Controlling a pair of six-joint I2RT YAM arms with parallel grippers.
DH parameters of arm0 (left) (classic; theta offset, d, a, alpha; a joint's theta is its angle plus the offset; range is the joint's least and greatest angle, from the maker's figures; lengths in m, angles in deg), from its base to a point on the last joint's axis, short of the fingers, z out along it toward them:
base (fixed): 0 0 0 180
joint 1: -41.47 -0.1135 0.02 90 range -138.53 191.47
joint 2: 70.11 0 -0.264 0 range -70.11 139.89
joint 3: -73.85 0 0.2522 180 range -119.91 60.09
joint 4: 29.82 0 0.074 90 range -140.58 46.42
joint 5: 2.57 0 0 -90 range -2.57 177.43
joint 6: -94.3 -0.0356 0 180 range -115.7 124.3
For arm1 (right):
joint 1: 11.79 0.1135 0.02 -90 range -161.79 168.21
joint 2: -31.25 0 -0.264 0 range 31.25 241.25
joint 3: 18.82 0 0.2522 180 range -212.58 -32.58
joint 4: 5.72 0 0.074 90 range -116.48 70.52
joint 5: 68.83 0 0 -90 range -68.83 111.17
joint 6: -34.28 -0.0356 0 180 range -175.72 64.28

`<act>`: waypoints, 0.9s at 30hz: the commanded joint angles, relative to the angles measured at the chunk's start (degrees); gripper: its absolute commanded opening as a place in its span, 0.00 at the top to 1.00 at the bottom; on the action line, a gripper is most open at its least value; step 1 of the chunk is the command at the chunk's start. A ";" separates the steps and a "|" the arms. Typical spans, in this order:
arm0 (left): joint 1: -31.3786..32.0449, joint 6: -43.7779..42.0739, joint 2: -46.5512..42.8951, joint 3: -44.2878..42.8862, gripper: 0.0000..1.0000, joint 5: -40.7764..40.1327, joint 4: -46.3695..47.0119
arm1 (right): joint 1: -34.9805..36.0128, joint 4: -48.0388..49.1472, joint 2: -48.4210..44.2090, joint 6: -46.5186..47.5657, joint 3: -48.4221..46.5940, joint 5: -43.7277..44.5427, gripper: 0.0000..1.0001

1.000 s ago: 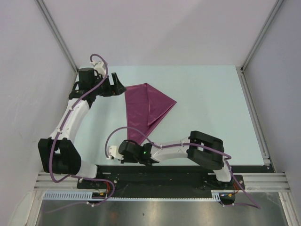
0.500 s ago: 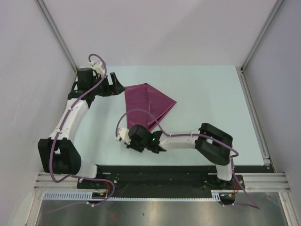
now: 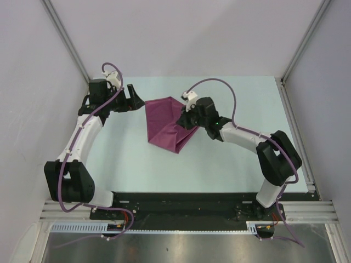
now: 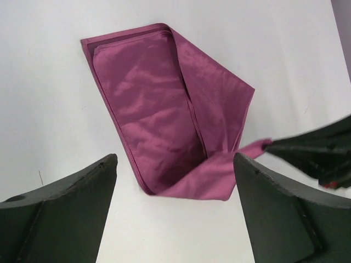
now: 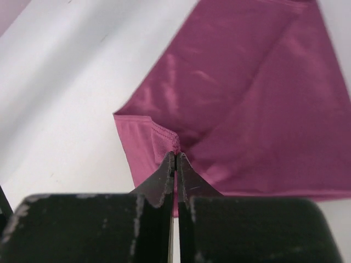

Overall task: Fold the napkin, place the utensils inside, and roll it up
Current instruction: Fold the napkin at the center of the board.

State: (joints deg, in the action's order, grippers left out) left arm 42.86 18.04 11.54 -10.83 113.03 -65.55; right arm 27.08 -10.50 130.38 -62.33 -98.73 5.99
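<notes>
The plum napkin (image 3: 164, 123) lies folded on the pale table (image 3: 236, 159), its near corner lifted and drawn across toward the right. My right gripper (image 3: 185, 117) is shut on that hemmed corner. In the right wrist view the fingertips pinch the napkin (image 5: 247, 93) edge, with the right gripper (image 5: 176, 157) closed tight. My left gripper (image 3: 137, 98) stands open just left of the cloth's far-left corner, holding nothing. Seen from the left wrist, the napkin (image 4: 159, 104) lies beyond the left gripper (image 4: 175, 164), and the right gripper (image 4: 307, 149) pulls a cloth tail. The utensils are out of view.
Grey walls close in the table on the left, back and right. A metal rail (image 3: 296, 131) runs along the right edge. The arms' black base bar (image 3: 186, 200) lies along the near edge.
My right gripper shut on the napkin's near corner and swung it from the near edge up and to the right, over the cloth. The left arm stayed where it was.
</notes>
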 commanded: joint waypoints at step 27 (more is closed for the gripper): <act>-0.86 0.76 1.67 -0.10 0.09 0.15 0.09 | -19.19 11.07 10.46 -14.04 4.63 -4.77 1.00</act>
State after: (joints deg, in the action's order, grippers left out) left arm 42.56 18.04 13.18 -10.83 113.01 -66.01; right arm 8.57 -2.42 140.15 -74.77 -94.04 -0.66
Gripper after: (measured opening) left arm 0.911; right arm 0.011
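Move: My right hand already pinches the napkin's near corner, lifted some 13 cm off the board. The napkin's right corner, where the flap is going, lies about 10 cm ahead, 12 cm to the right and 13 cm below. On the same level, the far corner is 22 cm ahead and 4 cm left, the near tip 8 cm back and 1 cm right. From my left hand, the right corner is roughly 5 cm ahead, 30 cm right and 21 cm below. I keep the corner pinched in my shut right fingers and sweep it to the right and forward, about 13 cm in all, towards the napkin's right corner. I stay nearly level at first, then sink as I go, some 8 cm altogether, while the wrist turns about 20 degrees clockwise. ##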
